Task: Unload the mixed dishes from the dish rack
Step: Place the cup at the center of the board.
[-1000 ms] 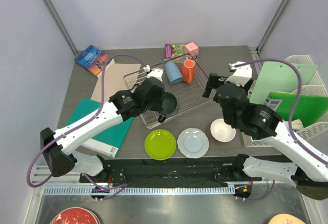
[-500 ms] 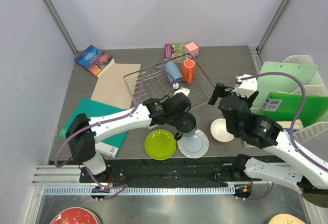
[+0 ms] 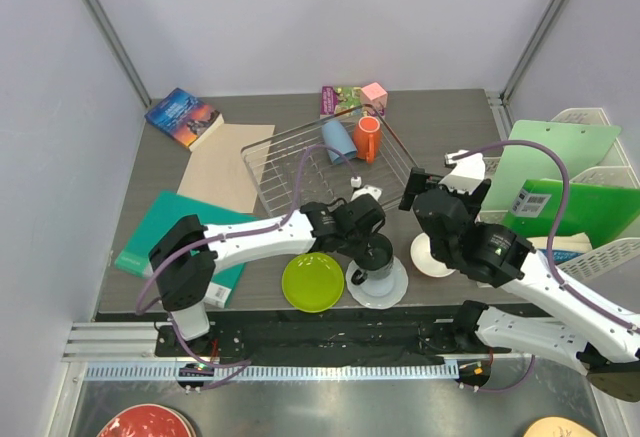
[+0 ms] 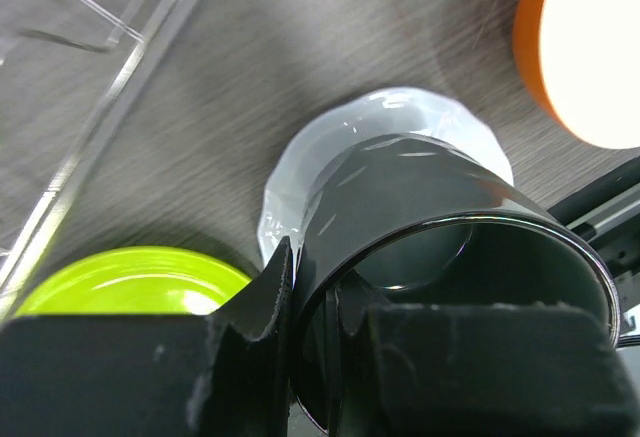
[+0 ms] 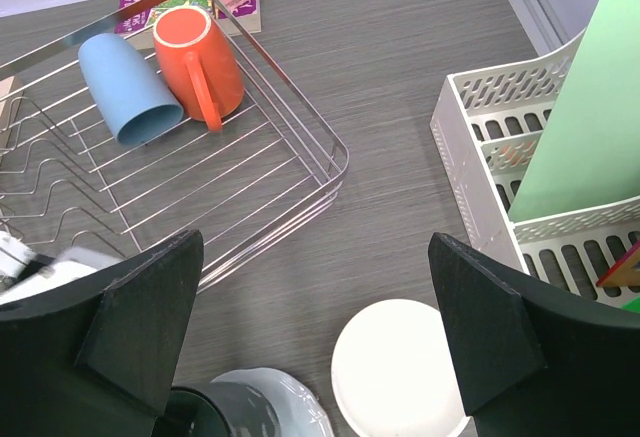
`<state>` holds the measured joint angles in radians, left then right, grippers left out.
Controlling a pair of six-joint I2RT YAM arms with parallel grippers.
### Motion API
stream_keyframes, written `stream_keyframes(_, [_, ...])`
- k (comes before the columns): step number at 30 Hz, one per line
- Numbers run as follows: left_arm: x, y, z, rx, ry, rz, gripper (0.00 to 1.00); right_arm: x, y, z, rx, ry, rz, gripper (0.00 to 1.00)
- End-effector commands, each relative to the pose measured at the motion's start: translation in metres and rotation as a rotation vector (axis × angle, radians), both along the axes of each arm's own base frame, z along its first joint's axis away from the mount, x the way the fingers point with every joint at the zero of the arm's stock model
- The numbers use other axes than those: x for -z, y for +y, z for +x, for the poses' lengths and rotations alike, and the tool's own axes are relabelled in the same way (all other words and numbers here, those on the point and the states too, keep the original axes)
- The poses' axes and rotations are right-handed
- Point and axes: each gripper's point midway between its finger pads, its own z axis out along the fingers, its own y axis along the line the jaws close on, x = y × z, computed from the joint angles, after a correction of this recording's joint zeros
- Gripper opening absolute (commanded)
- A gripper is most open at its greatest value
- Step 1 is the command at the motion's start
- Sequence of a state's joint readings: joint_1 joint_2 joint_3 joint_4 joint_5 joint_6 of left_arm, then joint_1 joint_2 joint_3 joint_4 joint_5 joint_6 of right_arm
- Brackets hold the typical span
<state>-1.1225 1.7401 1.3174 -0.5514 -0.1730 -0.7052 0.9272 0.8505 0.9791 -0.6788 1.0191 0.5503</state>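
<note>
My left gripper (image 3: 372, 253) (image 4: 320, 307) is shut on the wall of the dark grey mug (image 3: 378, 259) (image 4: 450, 217), one finger inside and one outside. The mug is upright over the pale blue-white plate (image 3: 392, 287) (image 4: 300, 157); I cannot tell whether it rests on it. The lime-green plate (image 3: 312, 282) (image 4: 120, 282) lies to its left. The white bowl with the orange outside (image 3: 430, 257) (image 5: 400, 372) stands to its right. In the dish rack (image 3: 285, 172) (image 5: 280, 187) lie the light blue cup (image 3: 337, 140) (image 5: 125, 87) and the orange mug (image 3: 368, 139) (image 5: 195, 57). My right gripper (image 3: 440, 182) (image 5: 315, 327) hangs open above the table between rack and bowl.
White lattice baskets (image 3: 600, 207) (image 5: 500, 147) with green folders (image 3: 560, 157) stand at the right edge. Books (image 3: 180, 115), a tan sheet (image 3: 225, 167) and a teal book (image 3: 175, 242) lie left of the rack. A small pink box (image 3: 374, 93) and a booklet sit behind it.
My left arm has carried the dark grey mug out of the rack, right and nearer, to over the pale plate. My right arm has shifted a little, still open.
</note>
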Motion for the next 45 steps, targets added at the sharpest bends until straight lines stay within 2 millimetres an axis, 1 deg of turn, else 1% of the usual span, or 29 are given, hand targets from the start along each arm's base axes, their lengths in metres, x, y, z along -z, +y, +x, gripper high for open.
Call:
stream_keyframes(1, [-0.011, -0.027, -0.006, 0.022, -0.009, -0.093, 0.0, -0.013, -0.005, 0.003, 0.047, -0.061, 0.061, 0.99])
stream_keyframes(9, [0.005, -0.025, -0.009, 0.021, 0.009, -0.062, 0.0, -0.012, -0.011, 0.001, 0.064, -0.072, 0.058, 1.0])
stream_keyframes(17, [0.026, -0.021, -0.013, 0.031, 0.029, -0.014, 0.0, -0.009, -0.012, 0.002, 0.065, -0.072, 0.045, 1.0])
stream_keyframes(21, [0.032, -0.018, -0.013, 0.028, 0.028, 0.006, 0.0, -0.008, -0.012, 0.002, 0.066, -0.071, 0.044, 0.99])
stream_keyframes(27, [0.029, -0.015, -0.011, 0.025, 0.014, 0.03, 0.01, -0.007, -0.012, 0.003, 0.068, -0.069, 0.038, 1.0])
stream_keyframes(29, [0.026, -0.015, -0.012, 0.031, 0.011, 0.036, 0.07, -0.007, -0.012, 0.003, 0.068, -0.068, 0.037, 1.0])
stream_keyframes(30, [0.025, -0.015, -0.014, 0.04, 0.011, 0.038, 0.14, -0.008, -0.013, 0.003, 0.069, -0.071, 0.037, 1.0])
stream_keyframes(33, [0.019, -0.016, -0.016, 0.052, -0.008, 0.045, 0.25, -0.008, -0.013, 0.003, 0.07, -0.073, 0.033, 0.99])
stream_keyframes(35, [0.018, -0.014, -0.016, 0.049, -0.012, 0.052, 0.27, -0.007, -0.013, 0.004, 0.071, -0.071, 0.024, 1.0])
stream_keyframes(40, [0.017, -0.011, -0.017, 0.043, -0.017, 0.062, 0.28, -0.008, -0.014, 0.004, 0.074, -0.075, 0.018, 1.0])
stream_keyframes(41, [0.015, -0.011, -0.016, 0.038, -0.021, 0.058, 0.29, -0.008, -0.014, 0.004, 0.074, -0.075, 0.017, 1.0])
stream_keyframes(43, [0.012, -0.009, -0.015, 0.03, -0.03, 0.061, 0.34, -0.008, -0.014, 0.004, 0.074, -0.076, 0.018, 1.0])
stream_keyframes(44, [0.007, -0.009, -0.014, 0.028, -0.037, 0.053, 0.36, -0.008, -0.014, 0.004, 0.074, -0.077, 0.02, 1.0])
stream_keyframes(45, [0.003, -0.008, -0.012, 0.021, -0.05, 0.05, 0.41, -0.009, -0.014, 0.004, 0.076, -0.079, 0.023, 1.0])
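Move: The left hand already pinches the grey cup by its wall near the rim, its opening upward. The pale plate it is bound for lies about 10 cm below the hand, some 4 cm back and 3 cm to the right. The green plate is about 17 cm to the left of that plate, and the white bowl some 14 cm to its right and 6 cm farther out. From the empty right hand, the pale plate is some 9 cm back, 10 cm left and 27 cm down. Downward, in two short steps of about 4 cm in all and easing back about 2 cm, the left hand lowers the held cup onto the middle of the pale plate with hardly any wrist turn. It pauses there, then the fingers open partway and let go of the cup wall, staying astride it. ##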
